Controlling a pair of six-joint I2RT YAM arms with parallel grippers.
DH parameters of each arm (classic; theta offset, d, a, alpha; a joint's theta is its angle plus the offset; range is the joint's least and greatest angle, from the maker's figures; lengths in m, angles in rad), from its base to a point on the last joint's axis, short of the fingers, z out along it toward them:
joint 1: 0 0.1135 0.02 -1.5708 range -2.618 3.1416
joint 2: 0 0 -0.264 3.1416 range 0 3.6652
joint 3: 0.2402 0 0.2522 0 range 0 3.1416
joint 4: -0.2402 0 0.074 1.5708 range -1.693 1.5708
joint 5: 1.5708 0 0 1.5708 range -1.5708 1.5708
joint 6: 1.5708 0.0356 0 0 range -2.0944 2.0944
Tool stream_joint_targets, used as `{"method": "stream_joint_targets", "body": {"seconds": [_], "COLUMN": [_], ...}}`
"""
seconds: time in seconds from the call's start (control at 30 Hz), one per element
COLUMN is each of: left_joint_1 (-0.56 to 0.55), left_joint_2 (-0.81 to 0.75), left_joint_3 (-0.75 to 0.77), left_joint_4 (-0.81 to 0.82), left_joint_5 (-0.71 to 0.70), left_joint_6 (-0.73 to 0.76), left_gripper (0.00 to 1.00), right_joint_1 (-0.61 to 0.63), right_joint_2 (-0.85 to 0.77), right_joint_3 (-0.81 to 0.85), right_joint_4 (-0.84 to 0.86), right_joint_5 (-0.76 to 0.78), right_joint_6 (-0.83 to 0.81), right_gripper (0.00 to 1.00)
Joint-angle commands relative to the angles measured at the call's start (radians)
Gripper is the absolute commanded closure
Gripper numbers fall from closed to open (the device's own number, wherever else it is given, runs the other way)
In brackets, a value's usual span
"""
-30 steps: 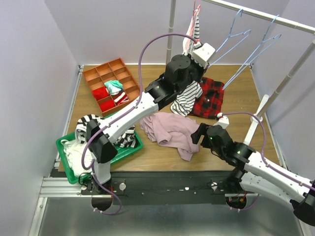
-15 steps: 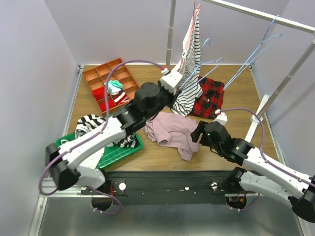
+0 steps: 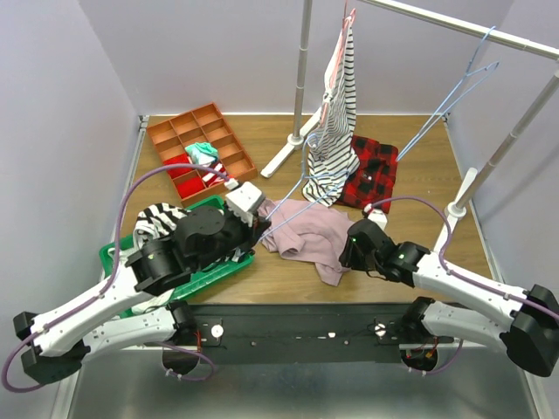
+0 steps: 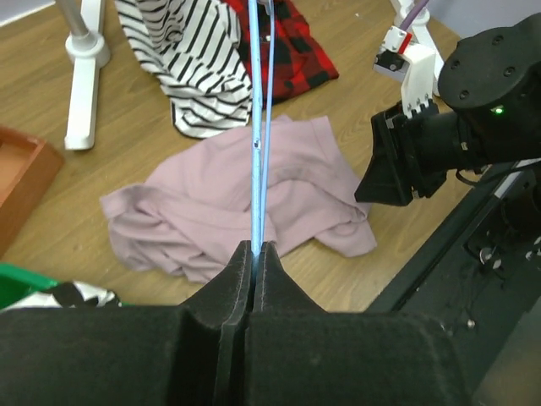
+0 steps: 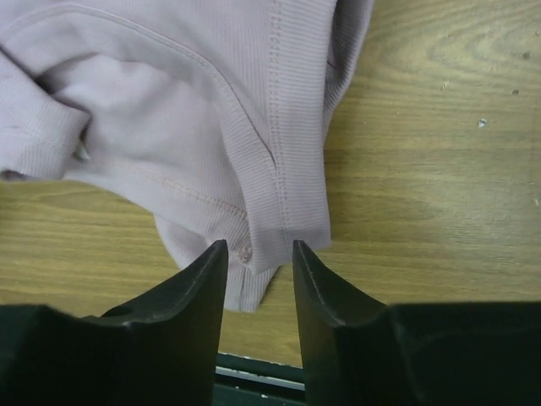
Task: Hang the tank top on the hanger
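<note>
The mauve tank top (image 3: 306,234) lies crumpled on the table's middle. My left gripper (image 3: 256,218) is shut on a thin light-blue hanger (image 3: 281,199), held above the top's left edge and slanting up toward the striped shirt. In the left wrist view the wire (image 4: 256,127) runs straight out of the closed jaws (image 4: 255,250) over the tank top (image 4: 211,211). My right gripper (image 3: 346,253) is open at the top's near right corner. In the right wrist view its fingers (image 5: 259,254) straddle the hem corner of the tank top (image 5: 169,110) without closing.
A striped shirt (image 3: 336,113) hangs from the rail on a pinkish-red hanger. A red-and-black plaid garment (image 3: 374,170) lies behind the tank top. One more blue hanger hangs on the rail. A brown divided tray (image 3: 196,148) and a green bin (image 3: 203,272) stand left. A rack post (image 3: 461,196) stands right.
My left arm has drawn back from the rail to the near left, carrying a blue hanger down over the table. My right gripper has moved slightly left onto the tank top's near corner.
</note>
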Motion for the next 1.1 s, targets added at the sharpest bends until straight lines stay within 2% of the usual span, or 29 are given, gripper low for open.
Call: {"method": "stream_joint_targets", "body": {"seconds": [0.0,0.07,0.17,0.47,0.6,0.73,0.77,0.83,0.87,1.07], "left_joint_1": [-0.011,-0.011,-0.013,-0.013,-0.013,-0.016,-0.02,-0.023,-0.025,-0.026], "left_joint_2": [-0.045,-0.033,-0.03,-0.101,-0.079,-0.052,-0.042,-0.038,-0.033,-0.013], "left_joint_3": [0.045,0.073,0.09,0.07,0.088,0.093,0.093,0.096,0.096,0.092], "left_joint_4": [-0.237,-0.341,-0.407,-0.447,-0.458,-0.459,-0.462,-0.461,-0.458,-0.447], "left_joint_5": [-0.042,-0.037,-0.006,0.04,0.096,0.139,0.141,0.153,0.167,0.207], "left_joint_6": [-0.024,-0.013,-0.005,0.015,0.024,0.032,0.035,0.039,0.041,0.05], "left_gripper": [1.0,1.0,1.0,1.0,1.0,1.0,1.0,1.0,1.0,1.0], "right_joint_1": [0.005,0.005,0.007,0.007,0.007,0.005,0.007,0.005,0.005,0.005], "right_joint_2": [0.06,0.074,0.075,0.133,0.152,0.172,0.172,0.164,0.155,0.129], "right_joint_3": [-0.025,-0.028,-0.043,-0.012,-0.005,-0.002,0.002,0.008,0.02,0.072], "right_joint_4": [0.055,0.082,0.104,0.102,0.105,0.096,0.086,0.073,0.058,0.018], "right_joint_5": [0.0,-0.016,-0.025,-0.028,-0.029,-0.007,0.003,0.033,0.046,0.122], "right_joint_6": [-0.001,-0.005,0.001,-0.062,-0.067,-0.065,-0.053,-0.048,-0.041,-0.021], "right_gripper": [0.61,0.61,0.6,0.52,0.53,0.63,0.71,0.81,0.89,0.98]}}
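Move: Some 4 cm straight below the right hand lies the tank top's near right edge; its middle is about 8 cm ahead and 10 cm left, 5 cm below. The striped top's hem lies roughly 20 cm ahead and 5 cm left. From the left hand, already holding the hanger, the tank top's middle is about 9 cm ahead, 9 cm right and 28 cm below; the green basket is 21 cm left, 3 cm ahead. Sinking about 4 cm almost straight down, the right hand takes its half-open fingers to the tank top's near right edge, shuts them to pinch it, then starts up by 1.5 cm. The left hand keeps the hanger, drawing it back and down by some 6 cm each way and net left, tipping down as the hanger comes over the tank top. ##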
